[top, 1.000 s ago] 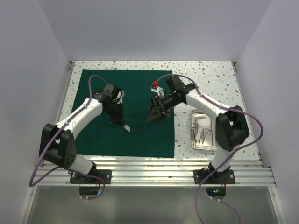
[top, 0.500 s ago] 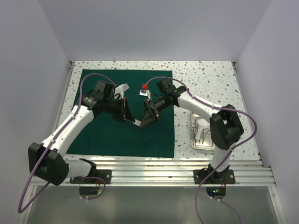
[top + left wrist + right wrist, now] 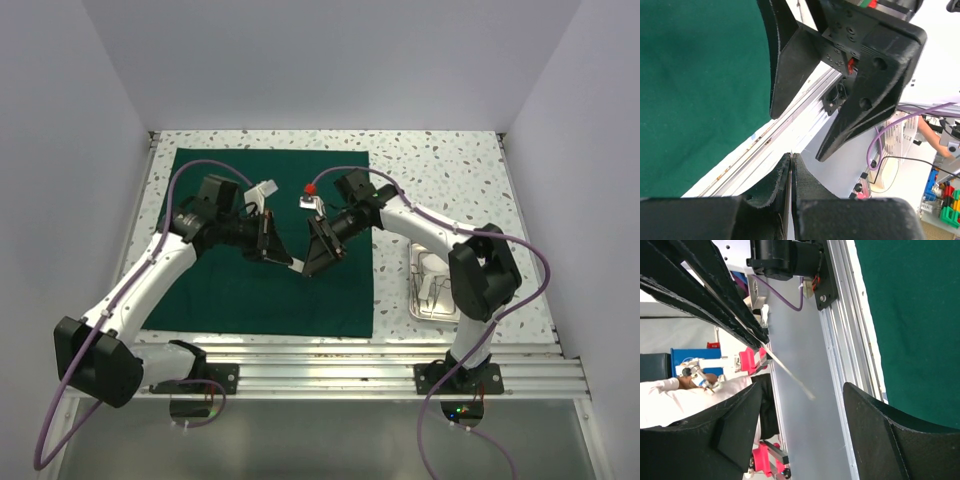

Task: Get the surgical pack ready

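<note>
The dark green cloth (image 3: 230,290) lies spread flat on the table. Above its right half my left gripper (image 3: 285,260) is shut on a thin white piece, probably gauze (image 3: 297,265), whose free end pokes toward the right gripper. In the left wrist view the left gripper (image 3: 791,156) pinches the piece edge-on. My right gripper (image 3: 312,262) faces it, open. In the right wrist view the white strip (image 3: 790,375) ends between the right gripper's open fingers, untouched. The steel tray (image 3: 415,300) at the right holds white gauze (image 3: 432,265) and silvery instruments (image 3: 440,292).
The aluminium rail (image 3: 330,350) runs along the near table edge. White walls enclose the table on three sides. Bare speckled tabletop (image 3: 440,170) shows behind and to the right of the cloth. The right gripper's black fingers (image 3: 865,95) fill the upper part of the left wrist view.
My left arm swung right and turned, bringing the white piece up to the right gripper. The right gripper shifted left to meet it. Over the last half second both barely moved.
</note>
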You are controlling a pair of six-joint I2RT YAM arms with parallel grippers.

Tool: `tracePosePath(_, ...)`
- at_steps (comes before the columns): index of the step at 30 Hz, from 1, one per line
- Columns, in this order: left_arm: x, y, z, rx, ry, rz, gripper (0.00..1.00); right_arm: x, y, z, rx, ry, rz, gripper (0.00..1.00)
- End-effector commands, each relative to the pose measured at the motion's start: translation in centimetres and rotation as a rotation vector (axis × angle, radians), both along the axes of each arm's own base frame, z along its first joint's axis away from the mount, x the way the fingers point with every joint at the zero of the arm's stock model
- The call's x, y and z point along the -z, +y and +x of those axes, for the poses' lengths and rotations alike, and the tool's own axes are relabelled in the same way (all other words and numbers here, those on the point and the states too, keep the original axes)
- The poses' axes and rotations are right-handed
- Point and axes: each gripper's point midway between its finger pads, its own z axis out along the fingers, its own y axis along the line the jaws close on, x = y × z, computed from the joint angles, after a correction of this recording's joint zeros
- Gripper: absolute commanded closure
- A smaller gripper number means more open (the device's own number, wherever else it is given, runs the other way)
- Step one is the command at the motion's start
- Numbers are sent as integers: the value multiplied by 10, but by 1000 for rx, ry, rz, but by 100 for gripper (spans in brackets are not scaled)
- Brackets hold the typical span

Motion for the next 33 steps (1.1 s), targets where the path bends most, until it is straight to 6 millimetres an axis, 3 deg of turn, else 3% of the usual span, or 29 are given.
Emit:
tracePosePath(1,-14,-3,-5,34,-48,-54,94,-10,3,-5,-31,-19,31,31)
tracePosePath(6,-12,-5,-4,33,-41,-72,94,-19,10,-17,-74,-2,68,36)
tracePosePath(9,-12,-7,-3,33,-41,-82,94,-18,11,-20,-79,14,72,45)
tracePosePath(13,-8,-7,-2,36,-40,-81,93,-18,12,-20,-76,20,69,64)
tracePosePath(15,-5,-6,0,28,-40,-65,86,-17,12,-20,-73,17,62,86)
tracePosePath(17,-6,-4,2,18,-58,-51,76,-12,10,-21,-66,16,41,100)
tracePosePath(18,-6,-2,5,4,-74,-38,62,-10,7,-23,-64,20,34,100)
tracePosePath(23,-3,1,10,-23,-114,-34,27,-9,0,-33,-72,33,26,100)
tracePosePath(27,-2,-9,5,21,-112,-125,20,-21,-2,-38,-80,42,67,100)
tracePosePath(33,-13,-25,-2,118,-147,-282,19,-32,0,-39,-90,41,109,100)
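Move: My left hand holds the small white strip in its shut fingers, the strip's middle about 3 cm to its right and 2 cm below, level fore and aft. My right hand's open fingers lie straight across, roughly 7 cm right of my left hand and 2 cm lower. From my right hand the strip is some 4 cm to the left and 2 cm back, at about its height. Nothing else stands near. I ease my right hand back about 2 cm and slightly left around the strip's free end and shut its wide-open fingers there, pinching the strip while my left hand still grips it. Then I open my left fingers wide to release it, and my right hand draws back another 1.5 cm, dipping and rising again, as my left sinks and shifts right about a centimetre, tilting some 10 degrees. ##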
